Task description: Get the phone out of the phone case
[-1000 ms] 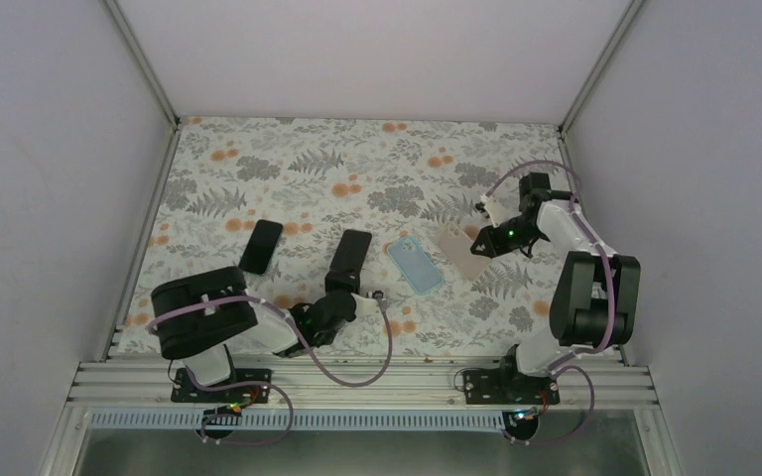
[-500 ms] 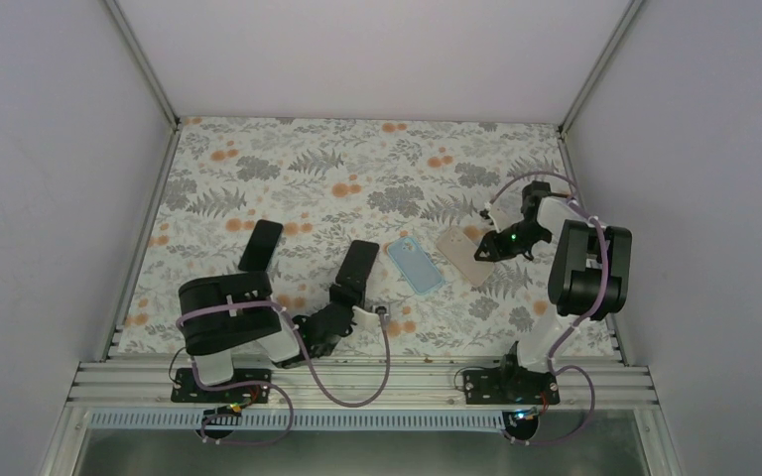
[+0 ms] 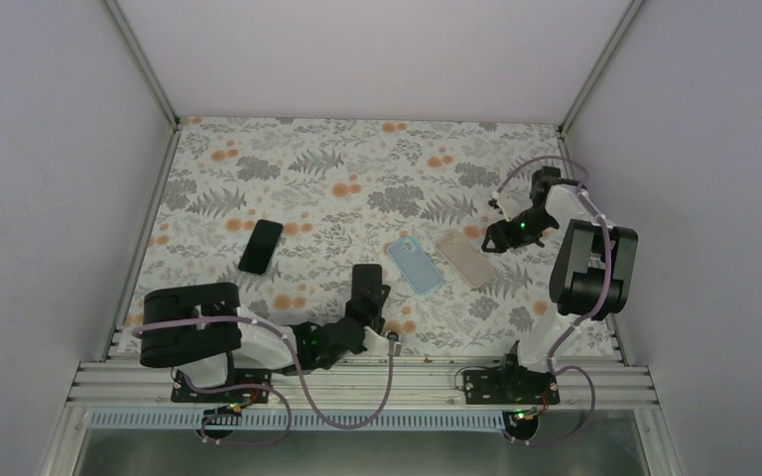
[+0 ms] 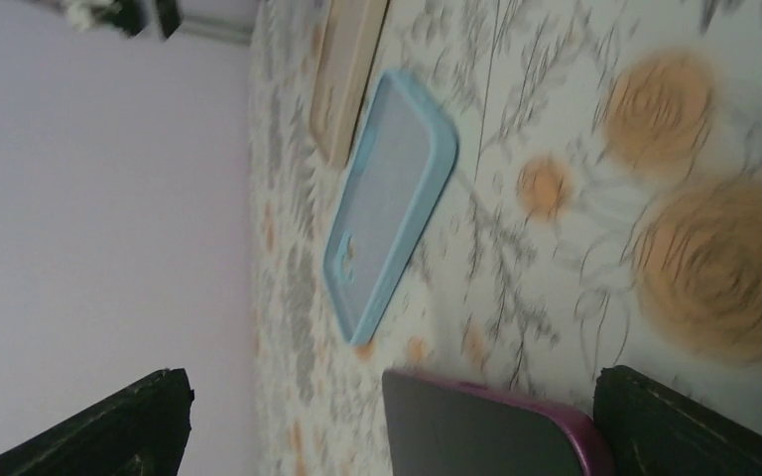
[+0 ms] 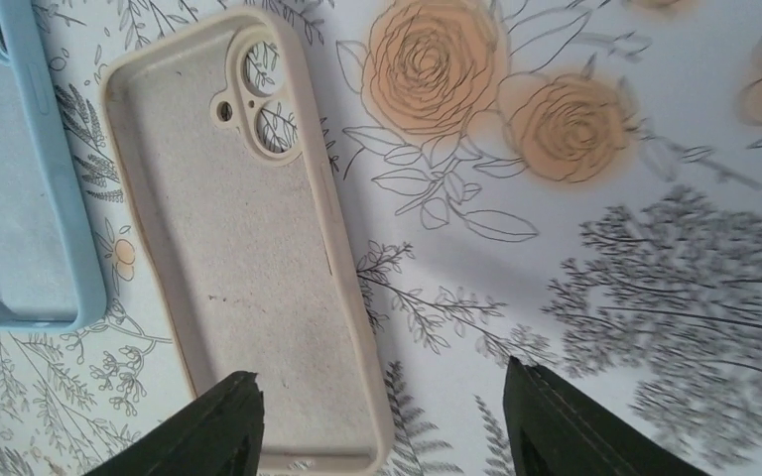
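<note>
A dark phone in a purple case point(image 3: 364, 284) lies near the table's front edge, and its end shows low in the left wrist view point(image 4: 486, 431). My left gripper point(image 3: 365, 309) point(image 4: 392, 385) is open, its fingers either side of that cased phone's end. An empty beige case point(image 3: 465, 259) point(image 5: 238, 238) lies flat, inside up. My right gripper point(image 3: 501, 238) point(image 5: 382, 421) is open above the near end of the beige case, holding nothing. A bare black phone point(image 3: 260, 246) lies to the left.
An empty light blue case point(image 3: 416, 265) point(image 4: 387, 198) point(image 5: 20, 178) lies between the cased phone and the beige case point(image 4: 347, 69). The floral tablecloth point(image 3: 357, 169) covers the table, with grey walls on three sides.
The purple-cased phone has slid toward the near edge with my left gripper. My right gripper has let go of the beige case and drawn back to the right; the case now lies flat.
</note>
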Robot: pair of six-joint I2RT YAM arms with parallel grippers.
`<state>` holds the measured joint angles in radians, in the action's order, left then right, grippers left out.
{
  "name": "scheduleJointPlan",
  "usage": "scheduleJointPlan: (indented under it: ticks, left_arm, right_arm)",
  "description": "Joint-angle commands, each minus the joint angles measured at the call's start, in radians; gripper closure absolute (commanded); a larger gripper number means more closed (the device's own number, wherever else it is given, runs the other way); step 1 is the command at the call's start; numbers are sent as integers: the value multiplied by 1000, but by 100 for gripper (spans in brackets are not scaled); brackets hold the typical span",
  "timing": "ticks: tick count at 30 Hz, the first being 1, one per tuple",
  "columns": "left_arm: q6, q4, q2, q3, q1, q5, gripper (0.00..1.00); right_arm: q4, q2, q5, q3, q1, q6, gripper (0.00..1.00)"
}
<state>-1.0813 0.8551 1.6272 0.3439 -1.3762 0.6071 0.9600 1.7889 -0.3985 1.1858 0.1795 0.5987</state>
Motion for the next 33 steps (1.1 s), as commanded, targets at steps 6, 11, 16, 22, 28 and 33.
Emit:
scheduleJointPlan:
  ticks: [6,11,16,22,28,33]
  left_arm:
    - [255,-512,-56,246,-7,-306,0]
    - [344,-779,-27,417,37,-490,0]
    - [421,-973,-65,629,132,-629,0]
    - [546,-1323,-19,1033,422,-1009,0]
    - [572,-1616,86,1344,700,-1339,0]
    - [628,-1658,83,1432,930,-1375,0]
  right_arm:
    - [135,-113,69,108,11,60,31]
    - [178,-161,65,152,13,76,29]
    - [186,-180,24,192,17,76,27]
    - [205,-217,-154,215,18,151,19]
    - [108,-362,-293,122,17,170,0]
    - [-170,-481,-234,5,17,0,0]
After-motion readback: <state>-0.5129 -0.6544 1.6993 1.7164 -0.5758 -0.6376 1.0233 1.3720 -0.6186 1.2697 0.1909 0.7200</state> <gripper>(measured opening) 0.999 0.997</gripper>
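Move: The phone I have just laid down is right under my open left hand, its middle about 2 cm ahead, 2 cm to the left and 4 cm below. The blue case lies some 10 cm ahead and 10 cm right of that hand. From my right hand, the beige case it has let go of lies about 6 cm left, 3 cm back and 3 cm below, with the blue case some 19 cm left and 4 cm back. With its fingers already wide open, I slide my left hand off the phone, right and a little back, then swing it up about 24 cm and forward past the cases, drifting back left as its fingers tip downward. Meanwhile I lift my right hand some 16 cm off the beige case, ending slightly left, opening its fingers fully and swinging the tips about 30 degrees forward. ##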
